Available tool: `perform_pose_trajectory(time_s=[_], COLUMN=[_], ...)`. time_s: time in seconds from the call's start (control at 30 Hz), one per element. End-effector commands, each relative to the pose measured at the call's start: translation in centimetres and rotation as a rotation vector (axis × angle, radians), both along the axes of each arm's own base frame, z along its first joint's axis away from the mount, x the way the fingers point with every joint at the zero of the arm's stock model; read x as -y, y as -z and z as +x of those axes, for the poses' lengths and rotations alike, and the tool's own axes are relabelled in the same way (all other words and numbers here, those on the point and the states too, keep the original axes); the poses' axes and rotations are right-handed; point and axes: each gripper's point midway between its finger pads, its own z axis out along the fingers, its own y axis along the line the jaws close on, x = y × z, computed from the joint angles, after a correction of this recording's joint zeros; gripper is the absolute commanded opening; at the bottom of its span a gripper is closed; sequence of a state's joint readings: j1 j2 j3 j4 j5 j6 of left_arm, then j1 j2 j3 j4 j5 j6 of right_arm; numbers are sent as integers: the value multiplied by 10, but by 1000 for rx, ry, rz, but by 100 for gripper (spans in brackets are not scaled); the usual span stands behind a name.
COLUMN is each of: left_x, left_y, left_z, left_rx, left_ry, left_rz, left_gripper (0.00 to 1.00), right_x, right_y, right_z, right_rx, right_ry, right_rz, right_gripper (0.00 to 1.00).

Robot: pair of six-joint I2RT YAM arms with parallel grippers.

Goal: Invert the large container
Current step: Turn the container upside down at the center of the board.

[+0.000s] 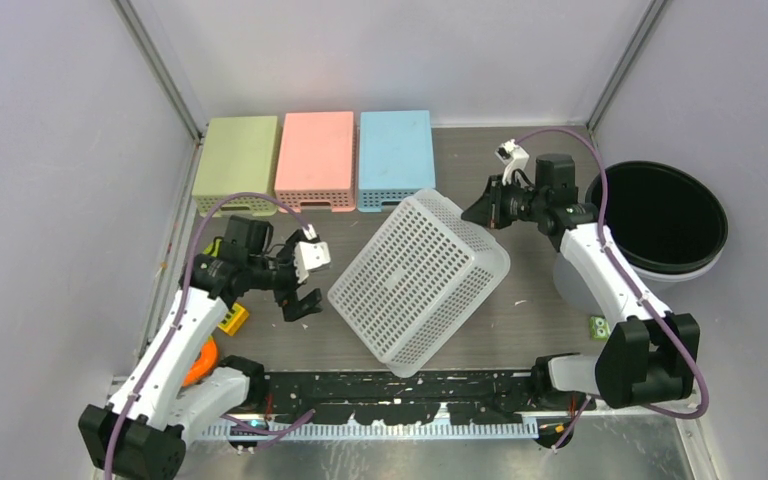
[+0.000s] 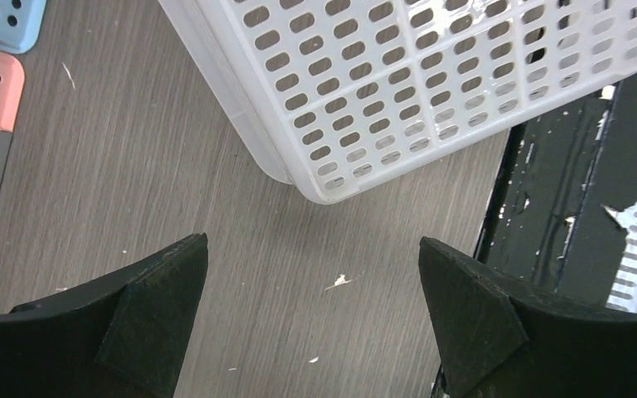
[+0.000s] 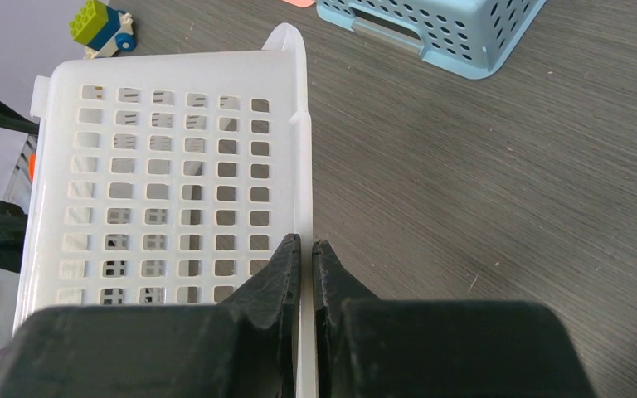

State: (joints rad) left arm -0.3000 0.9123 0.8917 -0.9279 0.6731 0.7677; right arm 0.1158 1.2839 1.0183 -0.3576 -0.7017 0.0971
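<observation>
The large container (image 1: 420, 280) is a white perforated basket in the middle of the table, tipped so that a gridded face looks up at the top camera. My right gripper (image 1: 476, 212) is at its far right corner. In the right wrist view this gripper (image 3: 307, 242) is shut on the basket's thin white rim (image 3: 300, 133), one finger on each side. My left gripper (image 1: 298, 287) hangs open just left of the basket, apart from it. In the left wrist view the left gripper (image 2: 313, 245) has only bare table between its fingers, and the basket's corner (image 2: 332, 178) lies beyond them.
Green (image 1: 237, 160), pink (image 1: 316, 158) and blue (image 1: 396, 156) small baskets line the back. A black round bin (image 1: 660, 215) stands at the right. A yellow block (image 1: 232, 318) and an orange toy (image 1: 200, 362) lie by the left arm, and a green block (image 1: 598, 326) by the right one.
</observation>
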Motion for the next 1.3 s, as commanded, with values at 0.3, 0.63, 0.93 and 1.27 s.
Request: perform_pose_trajectory(time_s=[0.3, 0.63, 0.93, 1.27], left_x=[17, 27, 34, 47], left_y=[32, 60, 55, 60], left_z=[30, 48, 61, 55], left_rx=[107, 196, 219, 176], left_ry=[6, 12, -45, -9], left_rz=[41, 165, 123, 111], left_gripper=[100, 100, 100, 100], right_x=[0, 0, -4, -30], right_y=[4, 14, 33, 59], right_z=[17, 18, 12, -10], right_rx=[49, 24, 7, -18], right_ry=[16, 13, -32, -173], right_rz=[7, 5, -10, -42], right_gripper=[1, 1, 2, 12])
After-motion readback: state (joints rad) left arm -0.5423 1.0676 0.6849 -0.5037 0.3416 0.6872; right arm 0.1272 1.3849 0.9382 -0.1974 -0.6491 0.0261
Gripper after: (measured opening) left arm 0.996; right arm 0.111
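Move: The left hand, open, has the container's left corner some 4 cm ahead, 4 cm to its right and 6 cm below it; a yellow block lies about 16 cm to its left and 5 cm ahead, on the table. The right hand already pinches the container's far right rim; the board centre lies roughly 14 cm to its left, 3 cm ahead and 19 cm down. From this hand the upturned blue basket is about 15 cm ahead and 13 cm left. Down, then forward and slightly right, the left hand sinks nearly 8 cm to the container's left corner, tipping its fingers some 10 degrees steeper and keeping them wide open, until the corner sits between them with the nearer edge over one finger. The right hand keeps its pinch on the rim and lowers it about 5 cm, easing some 2 cm forward. ##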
